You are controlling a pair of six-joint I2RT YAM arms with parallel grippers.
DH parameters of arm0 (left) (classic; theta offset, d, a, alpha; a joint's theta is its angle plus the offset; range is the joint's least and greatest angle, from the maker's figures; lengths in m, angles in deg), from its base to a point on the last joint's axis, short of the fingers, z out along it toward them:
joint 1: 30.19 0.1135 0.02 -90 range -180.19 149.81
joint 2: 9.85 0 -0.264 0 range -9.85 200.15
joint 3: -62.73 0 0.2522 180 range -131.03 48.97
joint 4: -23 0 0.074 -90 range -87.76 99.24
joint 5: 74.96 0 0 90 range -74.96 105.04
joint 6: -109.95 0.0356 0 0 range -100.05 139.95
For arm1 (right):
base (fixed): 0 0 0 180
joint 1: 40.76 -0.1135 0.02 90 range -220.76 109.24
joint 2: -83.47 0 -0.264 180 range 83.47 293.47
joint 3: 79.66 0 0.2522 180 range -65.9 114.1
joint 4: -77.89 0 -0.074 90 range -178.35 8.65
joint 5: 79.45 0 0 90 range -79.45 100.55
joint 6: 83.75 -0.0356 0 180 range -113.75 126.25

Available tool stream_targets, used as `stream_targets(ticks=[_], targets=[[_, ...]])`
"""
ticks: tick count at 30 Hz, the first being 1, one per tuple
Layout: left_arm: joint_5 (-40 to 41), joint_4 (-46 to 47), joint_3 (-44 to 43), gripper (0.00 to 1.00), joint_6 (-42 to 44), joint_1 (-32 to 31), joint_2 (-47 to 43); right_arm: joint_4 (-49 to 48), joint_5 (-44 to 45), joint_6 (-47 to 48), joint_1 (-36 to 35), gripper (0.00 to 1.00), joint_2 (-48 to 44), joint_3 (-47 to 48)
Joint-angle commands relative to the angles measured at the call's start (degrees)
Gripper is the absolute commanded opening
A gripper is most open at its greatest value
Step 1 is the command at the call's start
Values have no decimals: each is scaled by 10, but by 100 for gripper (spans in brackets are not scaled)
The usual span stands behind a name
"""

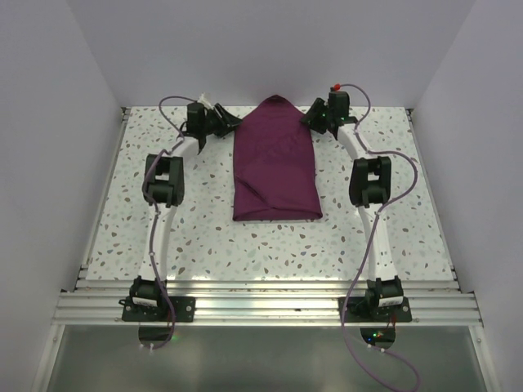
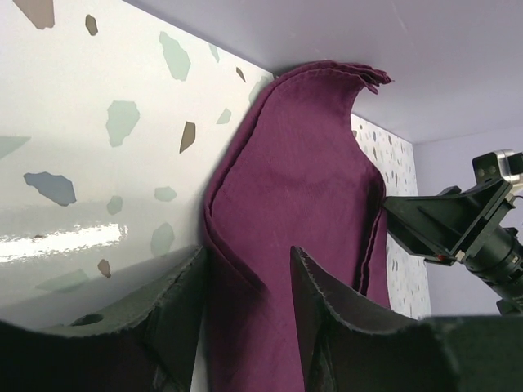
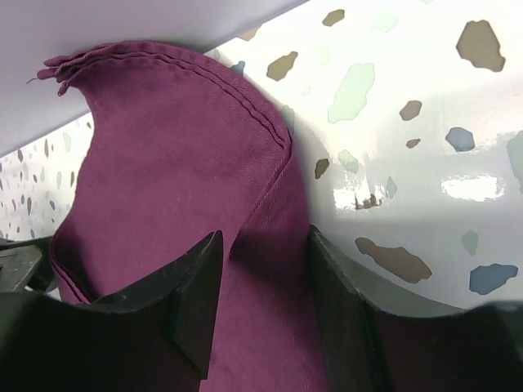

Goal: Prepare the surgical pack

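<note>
The surgical pack shows only as a plum-purple cloth (image 1: 274, 159), folded into a long bundle at the table's middle. Its far end rises to a point against the back wall, and anything under it is hidden. My left gripper (image 1: 219, 122) is at the bundle's far left corner. In the left wrist view its jaws (image 2: 248, 253) stand apart, straddling the cloth's folded left edge (image 2: 225, 212). My right gripper (image 1: 315, 118) is at the far right corner. Its jaws (image 3: 265, 237) are likewise apart around the cloth's stitched right edge (image 3: 274, 184).
The speckled white table (image 1: 188, 237) is walled at the back and both sides. The back wall is just beyond both grippers. The right gripper's black fingers (image 2: 445, 224) appear across the cloth in the left wrist view. Aluminium rails (image 1: 261, 302) run along the near edge.
</note>
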Motion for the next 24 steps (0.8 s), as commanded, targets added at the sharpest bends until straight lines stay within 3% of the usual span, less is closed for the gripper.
stream_targets(ticks=[1,5,8,14,18,24], targets=[[1,-14,-22,48,-4,-5,29,25,-16,-4,-3,49,30,10],[2,-9,-28,31,-11,-2,35,14,-37,-12,-3,39,40,26],[6,-5,-40,24,-25,-1,38,2,-52,-26,-6,32,52,42],[4,3,-48,2,-52,4,19,-28,-60,-56,-6,12,35,50],[2,-5,-43,0,-51,5,-7,-25,-64,-70,-6,0,14,61],[-11,-30,-15,0,-26,5,-63,-4,-83,-87,-6,0,-39,33]])
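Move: The wrap's left side edge, near its far end, already sits between the left hand's open fingers, about 1 cm below them. The right hand straddles the opposite side edge likewise, about 1 cm below. The wrap's raised far corner is some 8 cm ahead of the left hand and 9 cm to its right, roughly 3 cm higher. The near folded hem is about 33 cm back from the left hand and 10 cm to its right. Down about 1.5 cm goes the left hand, its half-open fingers closing fully onto the wrap's left side edge, before it rises again by just under 1 cm. The right hand slides about 2 cm left, inward over the wrap, dipping nearly 1 cm and coming partly back up while its left side rolls up some 10 degrees; its fingers close and pinch the right side edge. ##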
